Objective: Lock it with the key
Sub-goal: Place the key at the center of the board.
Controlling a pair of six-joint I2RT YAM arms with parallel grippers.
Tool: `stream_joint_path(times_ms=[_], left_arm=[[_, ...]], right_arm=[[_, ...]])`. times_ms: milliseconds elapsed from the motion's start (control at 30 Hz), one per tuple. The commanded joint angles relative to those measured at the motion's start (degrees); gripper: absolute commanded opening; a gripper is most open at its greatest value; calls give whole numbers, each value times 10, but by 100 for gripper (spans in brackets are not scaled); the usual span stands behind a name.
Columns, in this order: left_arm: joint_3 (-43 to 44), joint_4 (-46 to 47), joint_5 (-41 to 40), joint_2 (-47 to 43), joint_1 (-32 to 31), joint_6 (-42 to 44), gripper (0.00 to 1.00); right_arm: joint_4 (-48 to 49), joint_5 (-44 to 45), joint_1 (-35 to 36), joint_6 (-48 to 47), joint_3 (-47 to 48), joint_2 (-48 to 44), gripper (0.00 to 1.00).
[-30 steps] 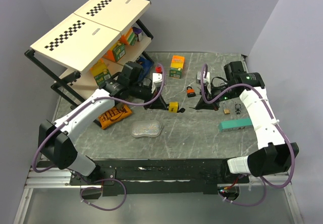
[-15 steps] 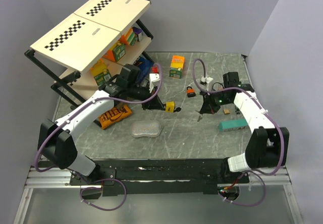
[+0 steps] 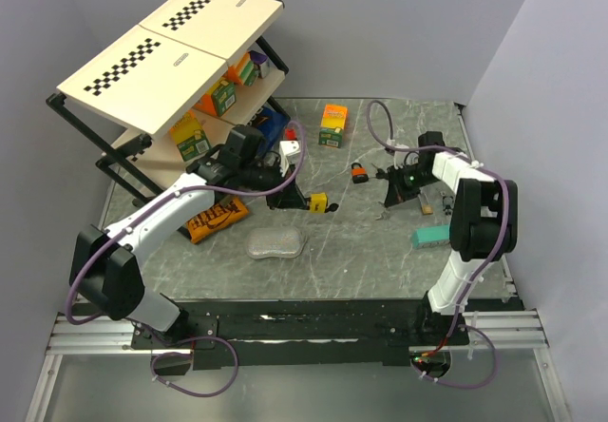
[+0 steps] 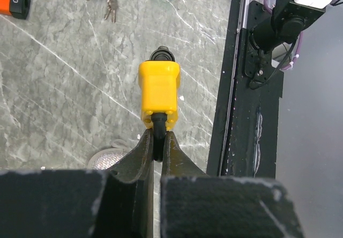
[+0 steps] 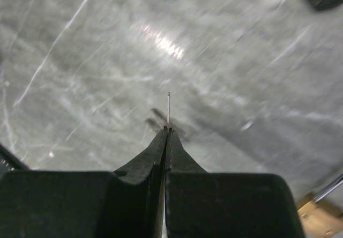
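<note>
My left gripper (image 4: pixel 158 137) is shut on the black shackle of a yellow padlock (image 4: pixel 158 91) and holds it well above the table. In the top view the padlock (image 3: pixel 320 201) sticks out to the right of this gripper (image 3: pixel 304 197). My right gripper (image 5: pixel 167 131) is shut on a key (image 5: pixel 168 102), whose thin blade pokes out past the tips. In the top view this gripper (image 3: pixel 390 197) points down over the table right of the padlock, with keys (image 3: pixel 383 215) hanging under it. The key bunch (image 4: pixel 110 5) also shows in the left wrist view.
An orange padlock (image 3: pixel 359 172) lies between the arms. A teal box (image 3: pixel 436 236) lies at the right, with a small brass item (image 3: pixel 427 208) by it. A glitter pouch (image 3: pixel 276 243), a snack bag (image 3: pixel 214 218), an orange-green box (image 3: pixel 332 124) and a slanted shelf rack (image 3: pixel 171 51) fill the left and back.
The right arm has drawn in from the far right while its gripper has come down low with the key. The left gripper has shifted the yellow padlock slightly left.
</note>
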Motion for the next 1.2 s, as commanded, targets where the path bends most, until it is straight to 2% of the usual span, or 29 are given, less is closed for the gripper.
stream_joint_path(times_ms=[0, 167, 233, 333, 367, 433, 467, 533, 567, 700, 733, 800, 833, 1000, 1167], left_arm=[[3, 29, 14, -30, 1, -4, 1], [-1, 10, 20, -22, 1, 2, 1], [-2, 10, 13, -20, 2, -1, 1], [4, 7, 21, -15, 2, -1, 1], [9, 2, 27, -13, 2, 2, 1], [32, -31, 58, -4, 1, 11, 1], [40, -42, 66, -2, 1, 21, 1], [67, -93, 97, 7, 1, 42, 1], [76, -114, 114, 9, 2, 82, 1], [102, -176, 157, 13, 1, 145, 1], [109, -183, 166, 9, 1, 168, 1], [114, -190, 179, 0, 1, 175, 1], [115, -188, 184, -3, 1, 174, 1], [127, -174, 209, -16, -10, 164, 1], [128, -173, 209, -24, -37, 178, 1]], right_arm=[[19, 19, -1, 17, 42, 27, 0], [14, 52, -1, 9, 68, 47, 0], [6, 61, -2, -3, 75, 55, 5], [-1, 63, -2, -20, 72, 44, 27], [-4, 56, -3, -25, 68, 38, 38], [-11, 29, -3, -45, 62, 6, 45], [-13, 12, -3, -56, 48, -10, 54], [-17, -31, -5, -85, 33, -58, 61], [-24, -55, -5, -99, 24, -73, 63], [-48, -173, -3, -177, -3, -178, 69], [-47, -189, -1, -187, -19, -199, 82], [-43, -239, 7, -210, -38, -261, 88], [-35, -249, 11, -213, -55, -283, 97], [-44, -281, 83, -254, -93, -418, 99], [4, -236, 209, -229, -129, -506, 99]])
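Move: My right hand, just above the grey board, still holds the key; the spot for the key is about 3 cm ahead and 2 cm right, some 3 cm below. The orange lock lies about 10 cm ahead and 7 cm to the left, the brass padlock level with me and 8 cm right, the teal box 8 cm back and 9 cm right. From my left hand, that spot is about 10 cm ahead, 22 cm right and 19 cm below. With my right hand I carry the key low over the board, about 3 cm forward and slightly right, and open my fingers to let go; then, spreading them wide, I rise some 20 cm while drawing back and left towards the yellow lock, tilting the fingers up. My left hand keeps its grip on that lock, draws back and rises, turning clockwise. ##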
